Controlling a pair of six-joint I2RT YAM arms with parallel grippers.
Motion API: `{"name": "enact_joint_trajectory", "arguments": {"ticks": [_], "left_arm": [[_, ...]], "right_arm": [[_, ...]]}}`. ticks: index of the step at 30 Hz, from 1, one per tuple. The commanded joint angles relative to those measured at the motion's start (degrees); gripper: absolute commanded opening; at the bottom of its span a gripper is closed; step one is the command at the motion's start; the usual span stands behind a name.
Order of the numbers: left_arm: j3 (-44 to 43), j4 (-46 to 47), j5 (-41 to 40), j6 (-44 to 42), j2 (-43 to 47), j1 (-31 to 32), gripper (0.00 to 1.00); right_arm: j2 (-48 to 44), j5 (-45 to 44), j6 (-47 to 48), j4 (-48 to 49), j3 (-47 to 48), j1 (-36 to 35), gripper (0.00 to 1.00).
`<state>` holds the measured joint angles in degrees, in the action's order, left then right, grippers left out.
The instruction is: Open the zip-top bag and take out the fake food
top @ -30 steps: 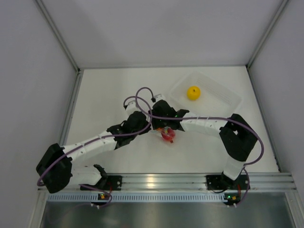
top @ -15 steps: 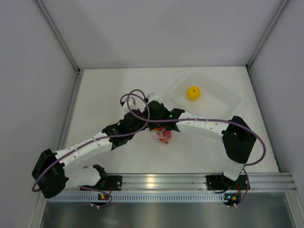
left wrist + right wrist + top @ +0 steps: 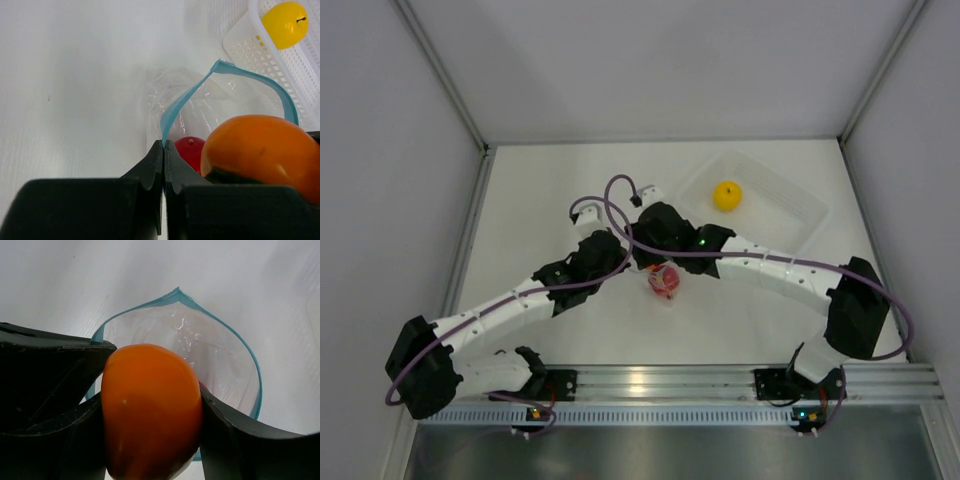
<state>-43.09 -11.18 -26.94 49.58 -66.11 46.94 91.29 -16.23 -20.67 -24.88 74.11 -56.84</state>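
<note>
The zip-top bag (image 3: 210, 102) is a clear pouch, its light blue zip strip (image 3: 177, 110) spread into an open loop. My left gripper (image 3: 164, 143) is shut on one end of that strip. My right gripper (image 3: 151, 390) is shut on the orange fake food (image 3: 150, 415), held just above the bag's open mouth (image 3: 220, 360). The red fake food (image 3: 191, 150) lies inside the bag, seen from above as a red spot (image 3: 666, 282). The yellow fake food (image 3: 727, 195) sits in the clear tray (image 3: 792, 217).
The rigid perforated tray (image 3: 250, 47) stands at the back right, close behind the bag. Both arms meet over the table's middle, with purple cables looping above the wrists (image 3: 620, 200). Grey walls enclose the white table on three sides.
The right arm's elbow has swung out to the right and its wrist has drawn back slightly. The bag with the red fruit has shifted a little to the left. The left arm has barely moved.
</note>
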Motion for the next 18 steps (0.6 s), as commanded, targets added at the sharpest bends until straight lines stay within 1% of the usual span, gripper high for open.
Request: {"name": "enact_joint_trajectory", "arguments": {"ticks": [1,7,10,11,13,14,15,16,18], "left_arm": [[-0.7,0.4,-1.5,0.7,0.5,-0.1,0.00],[-0.7,0.4,-1.5,1.0,0.2,-0.2,0.00],[-0.5,0.3,-1.4,1.0,0.3,-0.1,0.00],[-0.4,0.3,-1.4,1.0,0.5,-0.2,0.00],[-0.3,0.3,-1.4,0.9,0.8,-0.2,0.00],[-0.2,0.4,-1.4,0.8,1.2,-0.2,0.00],[-0.2,0.4,-1.4,0.8,1.2,-0.2,0.00],[-0.2,0.3,-1.3,0.8,1.2,-0.2,0.00],[-0.1,0.3,-1.0,0.8,1.6,-0.1,0.00]], "right_arm": [[-4.4,0.3,-0.3,0.7,-0.6,0.2,0.27],[-9.9,-1.1,0.1,-1.1,-0.9,1.6,0.27],[-13.2,-0.5,1.2,-1.9,-1.6,5.4,0.27],[-14.1,-0.1,1.3,-2.1,-1.9,8.4,0.27],[-17.0,0.8,1.9,-2.2,-3.2,11.9,0.27],[-17.8,0.8,2.6,-2.5,-3.5,16.0,0.27],[-18.5,0.8,2.8,-3.0,-4.1,18.1,0.27],[-18.5,1.7,3.3,-3.4,-4.5,23.0,0.27],[-18.0,2.9,3.9,-3.6,-5.9,28.0,0.29]]}}
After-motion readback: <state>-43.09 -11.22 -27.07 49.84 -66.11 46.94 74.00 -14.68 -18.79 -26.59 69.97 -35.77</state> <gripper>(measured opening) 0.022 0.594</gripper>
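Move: The right hand holds the persimmon at the bag's mouth; the white basket's middle lies some 29 cm to its right, 17 cm ahead and 13 cm below. The yellow fruit in it is about 22 cm right and 18 cm ahead; the red fruit in the bag is 3 cm right, level fore-and-aft, 13 cm below. For the left hand, still pinching the rim, the basket is roughly 34 cm right, 16 cm ahead. Still gripping the persimmon, the right hand rises, then sweeps about 14 cm right and forward towards the basket. ##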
